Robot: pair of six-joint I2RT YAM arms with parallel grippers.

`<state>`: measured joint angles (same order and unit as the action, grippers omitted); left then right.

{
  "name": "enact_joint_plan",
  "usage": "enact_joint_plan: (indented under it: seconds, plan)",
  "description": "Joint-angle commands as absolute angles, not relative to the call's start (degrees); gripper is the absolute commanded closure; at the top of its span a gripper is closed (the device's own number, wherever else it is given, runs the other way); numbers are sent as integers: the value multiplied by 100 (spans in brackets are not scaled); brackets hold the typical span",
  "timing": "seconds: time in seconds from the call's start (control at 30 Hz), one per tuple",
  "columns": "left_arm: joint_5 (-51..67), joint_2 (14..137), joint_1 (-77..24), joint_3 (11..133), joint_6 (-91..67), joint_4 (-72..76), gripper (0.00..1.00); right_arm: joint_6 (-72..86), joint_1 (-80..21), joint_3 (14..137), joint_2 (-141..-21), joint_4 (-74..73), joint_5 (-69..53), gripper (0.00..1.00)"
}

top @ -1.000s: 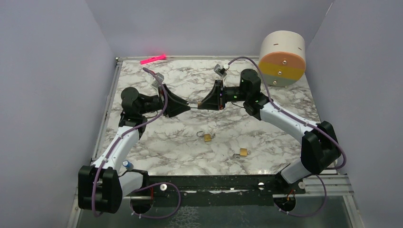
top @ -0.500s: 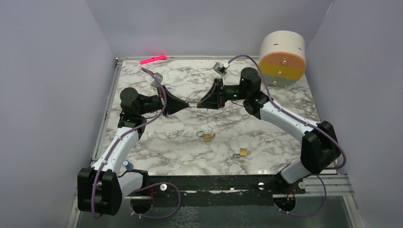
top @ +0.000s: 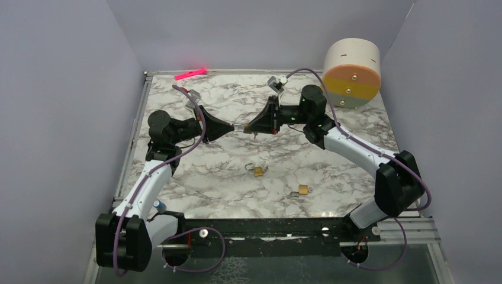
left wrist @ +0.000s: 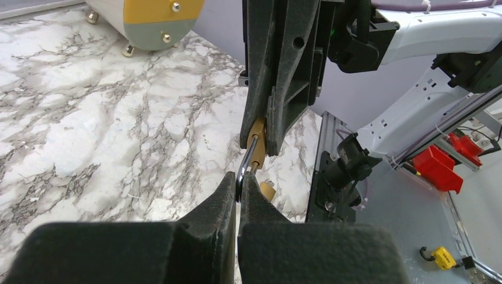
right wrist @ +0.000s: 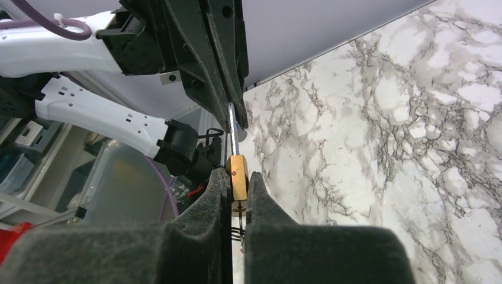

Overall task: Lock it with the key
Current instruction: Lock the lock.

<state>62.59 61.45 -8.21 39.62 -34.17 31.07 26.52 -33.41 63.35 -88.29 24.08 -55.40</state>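
A small brass padlock hangs in the air between both grippers, above the marble table. My right gripper is shut on its brass body. The key sticks out of the bottom of the body, between the right fingers, with a thin wire ring under it. The padlock's silver shackle reaches toward my left gripper, which is shut on the shackle's end. In the top view the left gripper and the right gripper meet tip to tip over the table's far middle.
Two more brass padlocks lie on the table nearer the arm bases. A round white, yellow and orange drum stands at the back right. A pink marker lies at the back edge. Grey walls close three sides.
My left gripper has closed on the shackle; it stood open a second ago. The right jaws have tightened on the padlock body. Both grippers have shifted slightly toward the back.
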Motion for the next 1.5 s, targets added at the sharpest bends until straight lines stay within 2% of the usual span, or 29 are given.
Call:
enact_joint_plan:
  seconds: [0.0, 0.27, 0.63, 0.73, 0.9, 0.97, 1.27, 1.47]
  plan:
    - [6256, 6035, -864, 3936, -3362, 3262, 100, 2784, -3358, 6293, -8826, 2828, -5485, 99]
    - [6273, 6196, -1165, 3954, -3417, 3265, 100, 3464, -3372, 6298, -9090, 3793, -5936, 99]
    - [6359, 6117, -1310, 4005, -3292, 3270, 100, 3190, -3368, 6332, -9100, 3373, -5762, 99]
    - [6233, 6078, -1310, 4007, -3266, 3270, 100, 3029, -3367, 6299, -9003, 3181, -5637, 90]
    - [6175, 6072, -1287, 4017, -3248, 3270, 100, 2843, -3297, 6093, -8732, 3055, -5343, 59]
    - [6161, 6069, -1276, 4043, -3243, 3271, 100, 2853, -3216, 5936, -8607, 3174, -5271, 51]
    - [6258, 6085, -1168, 4183, -3199, 3270, 100, 3043, -3022, 5534, -8480, 3773, -5454, 48]
    - [6292, 6056, -1030, 4192, -3208, 3272, 100, 3504, -2721, 5046, -8364, 4701, -5839, 49]
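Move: The left fingers already pinch the shackle, and the padlock body they push it towards is about 4 cm to their right, level. The right fingers hold that body right at their tips, with the key some 2 cm to their right, 1 cm back and slightly lower. On the table, roughly 27 cm below the right hand, one spare padlock lies about 3 cm back and 2 cm right, another about 9 cm back and 17 cm right. Still pinching the shackle, the left hand bears right into the padlock body, creeping just under 1 cm while the right fingers keep their grip and brace it. The right fingers then open to about half and let go of the body, backing off some 3 cm to the right and 1.5 cm down; the left goes roughly another centimetre right, then eases partly back. ##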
